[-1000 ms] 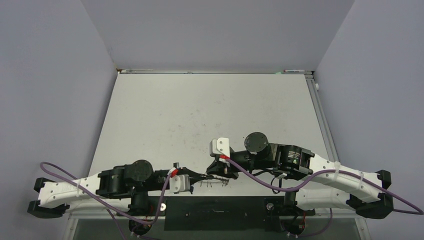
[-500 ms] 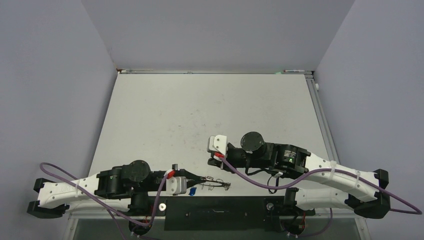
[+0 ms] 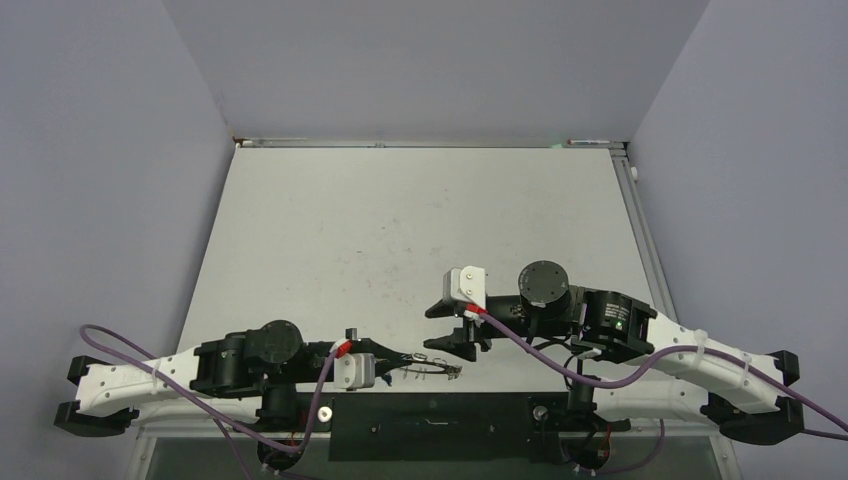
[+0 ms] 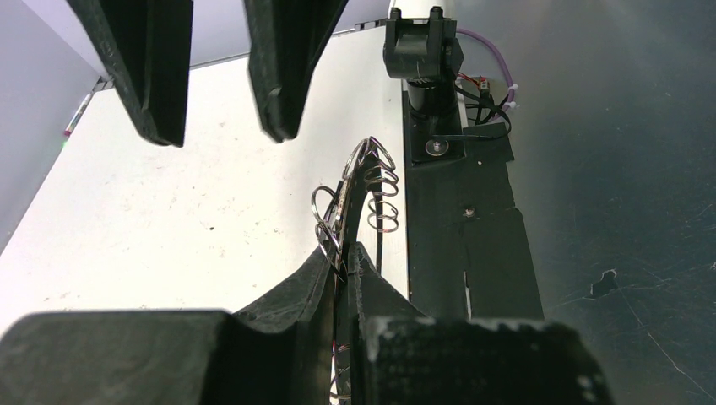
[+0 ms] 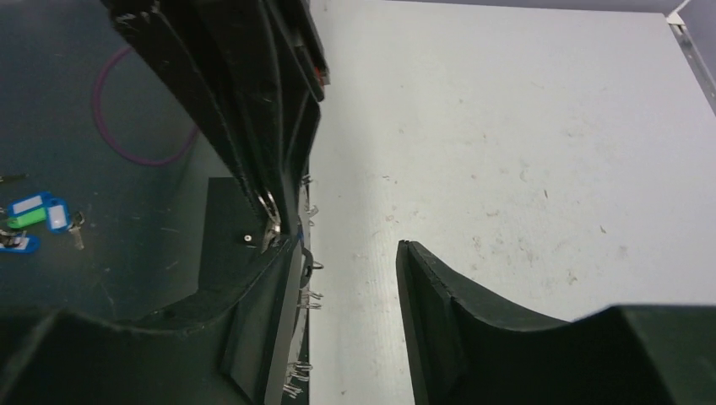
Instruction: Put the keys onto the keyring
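The keyring (image 3: 438, 368) is a flat ring fringed with small wire loops. It sticks out over the table's near edge, edge-on in the left wrist view (image 4: 359, 181). My left gripper (image 3: 404, 359) (image 4: 346, 257) is shut on its rim. My right gripper (image 3: 437, 332) (image 5: 349, 246) stands open just right of the ring, with nothing between its fingers, and its left finger (image 5: 253, 287) is close beside the ring's loops (image 5: 308, 297). Small blue and green key tags (image 5: 34, 215) lie on a dark surface below the table's near edge. I cannot tell whether any key hangs on the ring.
A black base plate (image 3: 440, 415) (image 4: 460, 219) runs along the near edge between the arm bases. White tabletop (image 3: 400, 230) stretches beyond both grippers. A purple cable (image 3: 540, 360) loops off the right wrist.
My right gripper has opened and drawn back to the right, away from the ring. A blue piece seen beside the left gripper half a second ago now looks smaller and darker from above. The left gripper keeps its hold.
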`<state>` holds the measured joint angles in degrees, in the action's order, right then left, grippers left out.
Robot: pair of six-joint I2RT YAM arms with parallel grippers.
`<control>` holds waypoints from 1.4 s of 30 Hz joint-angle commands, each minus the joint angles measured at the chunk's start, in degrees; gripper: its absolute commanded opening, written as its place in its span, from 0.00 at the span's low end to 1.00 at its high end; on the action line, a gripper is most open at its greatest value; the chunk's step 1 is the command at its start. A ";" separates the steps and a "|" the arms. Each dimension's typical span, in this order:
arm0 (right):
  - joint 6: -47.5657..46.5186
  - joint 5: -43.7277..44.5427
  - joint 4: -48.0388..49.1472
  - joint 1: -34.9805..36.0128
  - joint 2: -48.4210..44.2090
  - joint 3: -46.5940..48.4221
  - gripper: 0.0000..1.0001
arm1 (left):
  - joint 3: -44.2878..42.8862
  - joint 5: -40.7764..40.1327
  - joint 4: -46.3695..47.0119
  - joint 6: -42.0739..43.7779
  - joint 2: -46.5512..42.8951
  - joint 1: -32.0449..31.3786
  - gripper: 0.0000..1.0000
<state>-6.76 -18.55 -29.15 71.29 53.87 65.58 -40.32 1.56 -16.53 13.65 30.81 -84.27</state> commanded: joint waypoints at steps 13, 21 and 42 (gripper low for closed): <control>4.42 -11.85 7.62 -0.19 1.30 -1.31 0.42 | -0.99 0.28 3.35 -0.47 -0.58 -0.10 0.00; 5.52 -12.99 9.47 -0.23 2.50 -3.01 0.33 | -0.93 0.28 3.38 -0.47 -0.77 -0.11 0.00; 6.41 -13.70 12.35 -0.18 4.48 -4.59 0.15 | -0.99 0.05 3.22 -0.65 -1.13 -0.11 0.00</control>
<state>-0.56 -31.46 -20.88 71.29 57.71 60.95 -40.32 1.52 -16.58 13.65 30.17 -84.27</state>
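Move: The small wire ring at my left fingertips lies about 4 cm back, 3 cm left and 3 cm below my open right fingers. From my left hand, which already pinches the assembly, it is roughly 1 cm right, no distance ahead or back, and 1 cm up. The keyring disc's middle is some 5 cm right of my left hand, 1 cm back and 1 cm lower; a blue tag hangs about 3 cm left, 4 cm back and 4 cm below that hand. I draw my right hand back about 3.5 cm, then ease it left and down onto the wire ring at my left fingertips, sinking nearly 3 cm from the top of that path. My right wrist swings some 10 degrees counter-clockwise and rolls as much, while its half-open fingers close most of the way around the wire; my left hand keeps its pinch and holds still. ##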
